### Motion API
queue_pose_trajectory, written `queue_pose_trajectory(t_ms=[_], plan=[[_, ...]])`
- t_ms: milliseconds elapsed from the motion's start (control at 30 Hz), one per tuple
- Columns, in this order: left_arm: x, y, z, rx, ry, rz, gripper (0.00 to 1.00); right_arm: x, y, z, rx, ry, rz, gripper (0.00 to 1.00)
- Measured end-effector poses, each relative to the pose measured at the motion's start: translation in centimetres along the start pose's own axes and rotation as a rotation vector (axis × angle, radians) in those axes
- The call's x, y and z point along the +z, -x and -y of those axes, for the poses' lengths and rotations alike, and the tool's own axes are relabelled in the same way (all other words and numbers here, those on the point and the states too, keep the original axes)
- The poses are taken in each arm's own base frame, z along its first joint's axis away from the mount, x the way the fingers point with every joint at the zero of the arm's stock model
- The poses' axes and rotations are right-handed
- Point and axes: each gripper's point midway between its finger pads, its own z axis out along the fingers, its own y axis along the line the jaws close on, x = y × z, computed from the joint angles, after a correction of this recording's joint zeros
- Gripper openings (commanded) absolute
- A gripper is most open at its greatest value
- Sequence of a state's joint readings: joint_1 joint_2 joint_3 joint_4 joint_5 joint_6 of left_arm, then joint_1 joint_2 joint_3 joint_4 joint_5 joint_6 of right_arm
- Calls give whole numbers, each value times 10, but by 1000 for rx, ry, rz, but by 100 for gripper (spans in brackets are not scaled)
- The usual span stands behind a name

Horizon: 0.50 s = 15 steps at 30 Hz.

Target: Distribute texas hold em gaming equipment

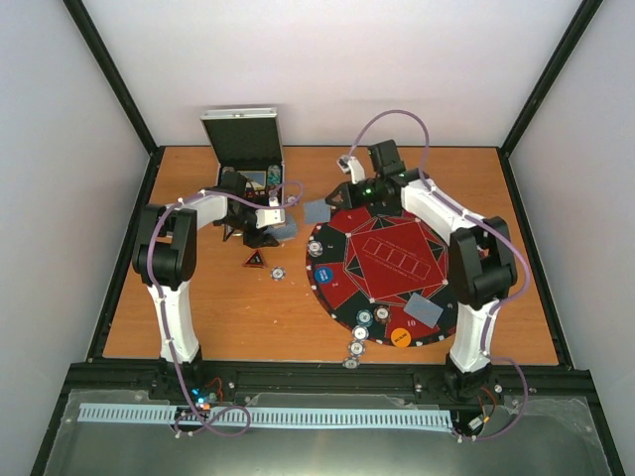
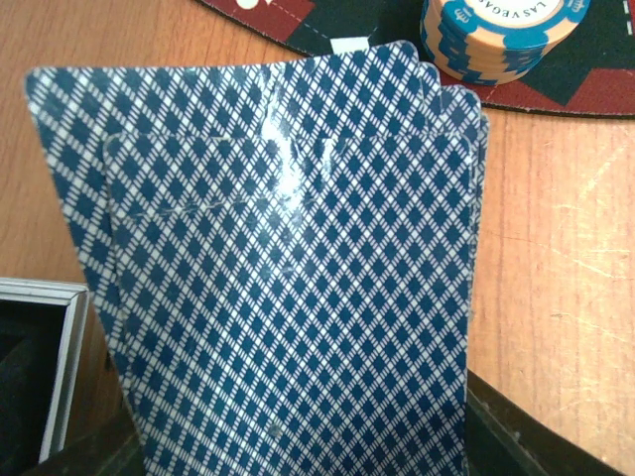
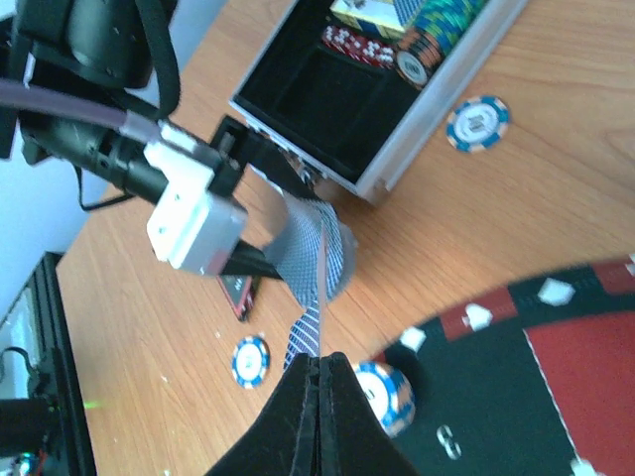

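Note:
My left gripper [image 1: 268, 230] is shut on a deck of blue-checked playing cards [image 2: 288, 297], which fills the left wrist view. My right gripper [image 3: 319, 359] is shut on a single card [image 3: 320, 288], seen edge-on, just beside the deck [image 3: 316, 248]. In the top view that card [image 1: 316, 211] hangs between the deck and the round poker mat [image 1: 382, 223]. A blue chip stack [image 2: 501, 35] stands at the mat's left edge. More chips [image 1: 364, 319], an orange disc [image 1: 400, 337], a blue disc [image 1: 323, 277] and a face-down card [image 1: 424, 309] lie on the mat.
An open metal case [image 1: 243, 139] with chips inside [image 3: 437, 30] stands at the back left, close behind the left gripper. Loose chips [image 1: 278, 273] [image 3: 477, 122] and a small red-and-black triangular piece [image 1: 255, 260] lie on the wooden table. Three chips [image 1: 354, 348] trail off the mat's near edge.

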State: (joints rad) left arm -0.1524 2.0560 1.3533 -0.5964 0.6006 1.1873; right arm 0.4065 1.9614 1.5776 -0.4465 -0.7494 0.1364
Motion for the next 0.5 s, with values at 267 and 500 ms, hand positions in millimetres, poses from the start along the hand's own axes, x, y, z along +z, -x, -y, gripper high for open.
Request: queue_pose_trajectory(t_ms=[267,500], plan=[[0,0,0,0,0,1,57,-21,-55,-13,-13,29,-79,3],[0,0,0,0,0,1,57,12,-123,-45,-7,158,-256,3]])
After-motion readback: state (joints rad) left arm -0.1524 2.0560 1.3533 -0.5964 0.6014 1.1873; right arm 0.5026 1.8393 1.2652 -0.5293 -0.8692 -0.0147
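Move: The small blind button I am carrying this card towards lies about 12 cm back from my right hand, 2 cm to its left and some 17 cm below. The chip stack on the mat's rim is roughly 5 cm back and 5 cm left of that hand; a loose chip lies about 13 cm back and 14 cm left of it. From my left hand, the button is about 12 cm back, 13 cm right and a little lower. With the single card still pinched in shut fingers, I draw my right hand back about 12 cm, past the chip stack towards the small blind button, drifting slightly right at first, then curving left and sinking 5 cm or so. My wrist turns some 15 degrees counter-clockwise. My left hand stays still, keeping the fanned cards. ##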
